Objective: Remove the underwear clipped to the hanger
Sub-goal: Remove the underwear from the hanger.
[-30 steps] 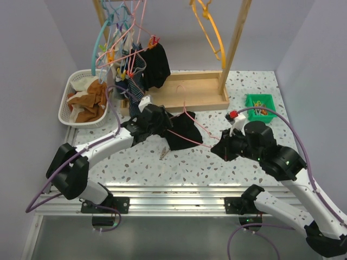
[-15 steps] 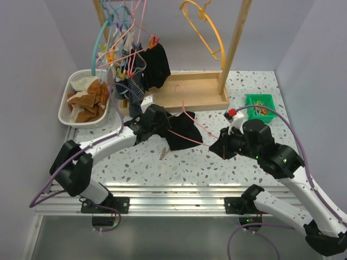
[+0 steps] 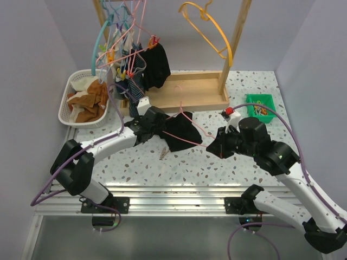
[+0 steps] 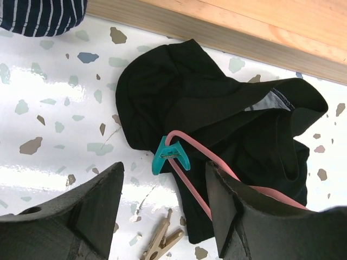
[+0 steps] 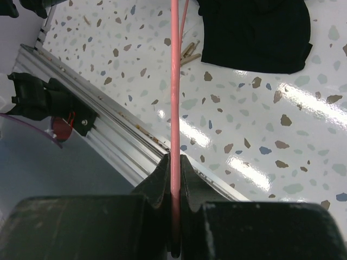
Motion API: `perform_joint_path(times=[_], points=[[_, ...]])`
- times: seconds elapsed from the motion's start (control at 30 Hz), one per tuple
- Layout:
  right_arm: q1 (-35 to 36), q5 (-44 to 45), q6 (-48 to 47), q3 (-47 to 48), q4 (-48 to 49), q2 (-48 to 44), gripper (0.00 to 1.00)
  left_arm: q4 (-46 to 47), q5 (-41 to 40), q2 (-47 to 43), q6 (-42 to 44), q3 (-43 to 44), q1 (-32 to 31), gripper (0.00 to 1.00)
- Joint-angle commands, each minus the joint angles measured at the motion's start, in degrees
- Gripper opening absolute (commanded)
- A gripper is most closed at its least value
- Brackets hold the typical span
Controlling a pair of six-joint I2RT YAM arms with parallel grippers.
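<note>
Black underwear (image 3: 181,132) lies crumpled on the table, fastened by a teal clip (image 4: 169,156) to a thin pink hanger (image 3: 196,128). My left gripper (image 4: 165,172) hovers over it with its jaws open, one on either side of the clip and the pink hanger (image 4: 192,184), touching neither. My right gripper (image 5: 174,160) is shut on the hanger's pink wire (image 5: 174,81), which runs away toward the underwear (image 5: 255,32). In the top view the right gripper (image 3: 217,147) sits to the right of the cloth.
A loose wooden clothespin (image 4: 162,241) lies just in front of the underwear. Behind it stands the wooden rack base (image 3: 184,95) with more hangers and a hanging black cloth (image 3: 154,65). A white basket (image 3: 68,111) stands at the left and a green bin (image 3: 259,103) at the right.
My left gripper's jaws have narrowed and it has settled over the clip. The right gripper has shifted slightly left with the hanger. The orange hanger on the rack has swung.
</note>
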Motion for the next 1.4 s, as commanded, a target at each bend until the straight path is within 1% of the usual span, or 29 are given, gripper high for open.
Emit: perform_joint_path(times=[0.0, 0.03, 0.07, 0.13, 0.3, 0.43, 0.6, 0.7, 0.73, 0.8, 0.83, 0.9, 0.93, 1.0, 1.03, 1.07, 1.2, 1.37], points=[[0.11, -3.52, 0.96, 2.35, 1.34, 0.06, 0.00, 0.59, -2.82, -0.03, -1.14, 1.47, 0.16, 0.64], [0.11, -3.52, 1.22, 2.44, 1.52, 0.06, 0.00, 0.76, -2.64, 0.40, -1.23, 1.47, 0.16, 0.62], [0.19, -3.52, 1.39, 2.62, 1.61, 0.06, 0.00, 0.85, -2.38, 0.58, -1.41, 1.47, 0.16, 0.58], [0.11, -3.52, 1.92, 2.79, 1.69, 0.15, 0.00, 0.93, -2.38, 0.93, -1.76, 1.39, 0.16, 0.56], [0.19, -3.52, 2.71, 3.14, 1.87, 0.24, 0.00, 0.76, -2.73, 1.02, -1.85, 1.39, 0.16, 0.56], [0.11, -4.13, 2.89, 3.23, 1.96, 0.59, 0.00, 0.67, -2.91, 0.76, -2.46, 0.95, 0.16, 0.64], [0.11, -4.66, 2.98, 3.06, 2.05, 0.41, 0.00, 0.93, -1.85, 1.99, -2.37, 0.86, 0.16, 0.62], [0.11, -5.10, 3.07, 3.23, 1.78, 0.50, 0.00, 1.46, -1.41, 2.17, -2.55, 0.51, 0.16, 0.56], [0.19, -5.10, 3.07, 3.23, 1.69, 0.41, 0.00, 1.64, -1.24, 2.34, -2.64, 0.51, 0.07, 0.50], [0.11, -4.92, 3.15, 3.32, 1.52, 0.24, 0.00, 1.81, -1.15, 2.69, -2.38, 0.51, 0.16, 0.44], [0.11, -5.01, 3.24, 3.32, 1.52, 0.24, 0.00, 1.64, -1.15, 2.87, -2.37, 0.68, 0.16, 0.37], [0.11, -4.83, 3.42, 3.41, 1.43, -0.03, 0.00, 1.46, -1.24, 2.96, -2.46, 0.68, 0.16, 0.31], [0.11, -4.75, 3.33, 3.50, 1.17, -0.03, 0.00, 1.29, -1.50, 2.96, -2.46, 0.68, 0.16, 0.23], [0.11, -4.05, 3.33, 3.67, 0.64, 0.06, 0.00, 1.02, -1.68, 2.43, -2.64, 0.68, 0.16, 0.14], [0.19, -3.52, 3.16, 3.76, 0.29, 0.06, 0.00, 0.68, -1.76, 2.17, -2.55, 0.77, 0.16, 0.05], [0.19, -3.17, 2.81, 3.85, -0.23, 0.23, 0.00, 0.59, -1.76, 1.91, -2.72, 0.86, 0.16, 0.01], [0.19, -0.62, 1.75, 3.94, -2.61, 0.85, 0.00, -1.26, -1.24, -0.29, -2.81, 2.09, 0.16, 0.00], [0.19, 5.18, 1.48, 4.29, -4.37, 1.29, 0.00, -4.24, 0.61, -3.80, -3.08, 3.41, 0.16, 0.00]])
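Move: The teal clip at the hanger's near end lies between and just below the left hand's open fingertips, about 1 cm ahead and 2 cm down. The black underwear is centred about 3 cm ahead and 5 cm to the right, some 7 cm down; the wooden clothespin lies about 5 cm back, straight in line, equally low. From the right hand, the clip is about 14 cm ahead, 17 cm left and 16 cm below. The left hand sinks about 2 cm, shuts its fingers on the teal clip, then rises about 1 cm. ##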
